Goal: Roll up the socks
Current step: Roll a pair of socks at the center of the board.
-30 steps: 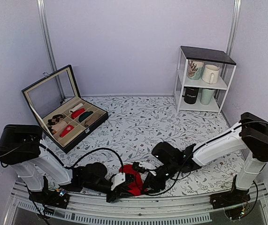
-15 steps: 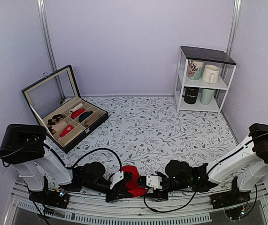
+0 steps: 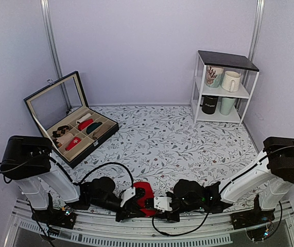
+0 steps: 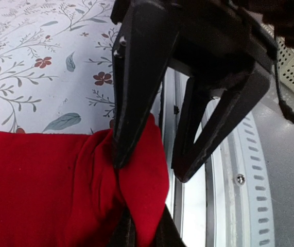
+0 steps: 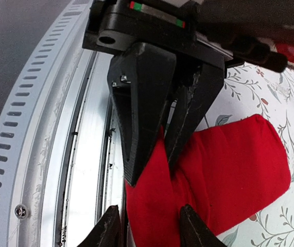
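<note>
The socks (image 3: 142,189) are a bright red fabric bundle at the table's near edge, between the two arms. My left gripper (image 3: 138,201) comes in from the left and is shut on a fold of the red fabric (image 4: 33,190) at its near end. In the left wrist view its own tips (image 4: 144,234) pinch that fold. My right gripper (image 3: 151,206) lies low from the right, open. One of its fingers rests against the fabric and the other hangs over the metal rail (image 4: 149,172). Seen from the right wrist, the red socks (image 5: 239,164) run between the open right gripper (image 5: 149,229).
A black compartment box (image 3: 98,138) with its lid up holds several sock rolls at the back left. A white shelf (image 3: 197,88) with mugs stands at the back right. The perforated metal rail (image 3: 136,226) runs right below the socks, along the table's near edge.
The right arm turned while staying low along the near edge, its gripper now pointing left at the fabric. The left gripper stayed shut on the socks.
</note>
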Available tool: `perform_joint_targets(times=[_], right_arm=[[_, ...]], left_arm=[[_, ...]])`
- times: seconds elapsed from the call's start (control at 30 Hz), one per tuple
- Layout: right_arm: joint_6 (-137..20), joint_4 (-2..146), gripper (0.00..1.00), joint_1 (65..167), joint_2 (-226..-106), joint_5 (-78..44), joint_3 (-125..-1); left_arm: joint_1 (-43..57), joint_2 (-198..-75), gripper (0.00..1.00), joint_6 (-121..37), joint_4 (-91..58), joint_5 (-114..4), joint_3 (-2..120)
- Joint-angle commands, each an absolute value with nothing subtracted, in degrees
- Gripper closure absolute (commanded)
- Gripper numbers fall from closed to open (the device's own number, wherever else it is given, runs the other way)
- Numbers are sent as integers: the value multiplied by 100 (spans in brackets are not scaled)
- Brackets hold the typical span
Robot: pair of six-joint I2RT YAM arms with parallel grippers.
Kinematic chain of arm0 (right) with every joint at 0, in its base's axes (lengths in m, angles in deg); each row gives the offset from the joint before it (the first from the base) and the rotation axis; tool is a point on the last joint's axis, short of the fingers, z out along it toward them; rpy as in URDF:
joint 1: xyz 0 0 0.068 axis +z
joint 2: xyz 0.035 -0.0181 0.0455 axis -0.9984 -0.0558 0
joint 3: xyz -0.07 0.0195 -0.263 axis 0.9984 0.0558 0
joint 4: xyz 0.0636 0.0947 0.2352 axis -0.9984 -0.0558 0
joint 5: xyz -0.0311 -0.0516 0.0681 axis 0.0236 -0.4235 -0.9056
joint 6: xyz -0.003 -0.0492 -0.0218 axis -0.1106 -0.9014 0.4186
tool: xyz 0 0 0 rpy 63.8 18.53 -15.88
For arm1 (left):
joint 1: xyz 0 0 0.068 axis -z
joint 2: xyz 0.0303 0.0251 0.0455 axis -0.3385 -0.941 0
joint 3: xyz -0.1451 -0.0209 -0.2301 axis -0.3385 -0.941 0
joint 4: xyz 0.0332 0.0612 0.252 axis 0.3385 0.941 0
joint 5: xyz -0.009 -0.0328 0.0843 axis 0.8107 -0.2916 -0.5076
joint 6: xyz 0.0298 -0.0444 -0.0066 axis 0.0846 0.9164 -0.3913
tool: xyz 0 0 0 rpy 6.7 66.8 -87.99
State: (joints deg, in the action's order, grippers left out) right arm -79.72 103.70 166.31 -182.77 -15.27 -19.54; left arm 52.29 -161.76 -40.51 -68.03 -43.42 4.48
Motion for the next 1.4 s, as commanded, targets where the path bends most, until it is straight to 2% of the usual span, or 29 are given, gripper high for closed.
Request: perform_joint_targets(times=[0.0, 0.13, 0.3, 0.4, 0.57, 0.77, 1.0, 1.37], right_arm=[[-7817, 10192, 60, 16660, -18520, -1406, -2095], [-7818, 10113, 63, 16652, -18603, -1381, -2172], [-7761, 9782, 81, 16653, -18742, -1373, -2358], [-7611, 9491, 87, 16619, -18716, -1392, -2445], [-7021, 8795, 88, 16308, -18657, -2005, -2574], [-6568, 7429, 88, 15908, -18853, -3097, -3146], [-6219, 6299, 87, 15345, -19438, -4037, -3856], [-5983, 5611, 87, 15222, -20053, -4361, -4515]], left_arm=[[5185, -16406, 98, -4031, -6318, -4162, 311], [5172, -16411, 98, -4021, -6345, -4133, 296], [5165, -16409, 97, -4038, -6334, -4149, 305], [5167, -16373, 86, -4087, -6331, -4231, 321], [5200, -15811, 69, -4327, -5782, -4565, 450], [5541, -14596, 55, -4697, -4512, -5490, 597], [5725, -14515, 55, -4754, -4718, -5929, 431], [6059, -14964, 54, -4896, -4921, -6504, 558]])
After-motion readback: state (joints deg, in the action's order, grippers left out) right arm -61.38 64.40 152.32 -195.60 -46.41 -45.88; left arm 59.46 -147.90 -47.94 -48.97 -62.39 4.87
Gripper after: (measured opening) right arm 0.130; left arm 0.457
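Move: The rolled near end of the red socks lies across between the two hands. Its middle is about 3 cm to the left of the open right hand and 2 cm below it, and some 3 cm to the right of the left hand, level with its fingers, which are shut on the left end. From the right hand, the flat part still to be rolled lies about 6 cm ahead, 3 cm left and 3 cm below, while the board's near edge runs about 3 cm straight behind and 4 cm below. The right hand sinks about 1.5 cm astride the right end of the sock roll and pinches it, then eases some 2 cm forward while turning about 45 degrees around its own pointing axis, top side going forward, to wind the roll towards the flat part. Once the right has its grip, the left hand opens off the left end, lifts about 3.5 cm, comes most of the way back down with its fingers open around that end, drifting slightly left and forward, and rolls about 15 degrees the opposite way, top side back. ##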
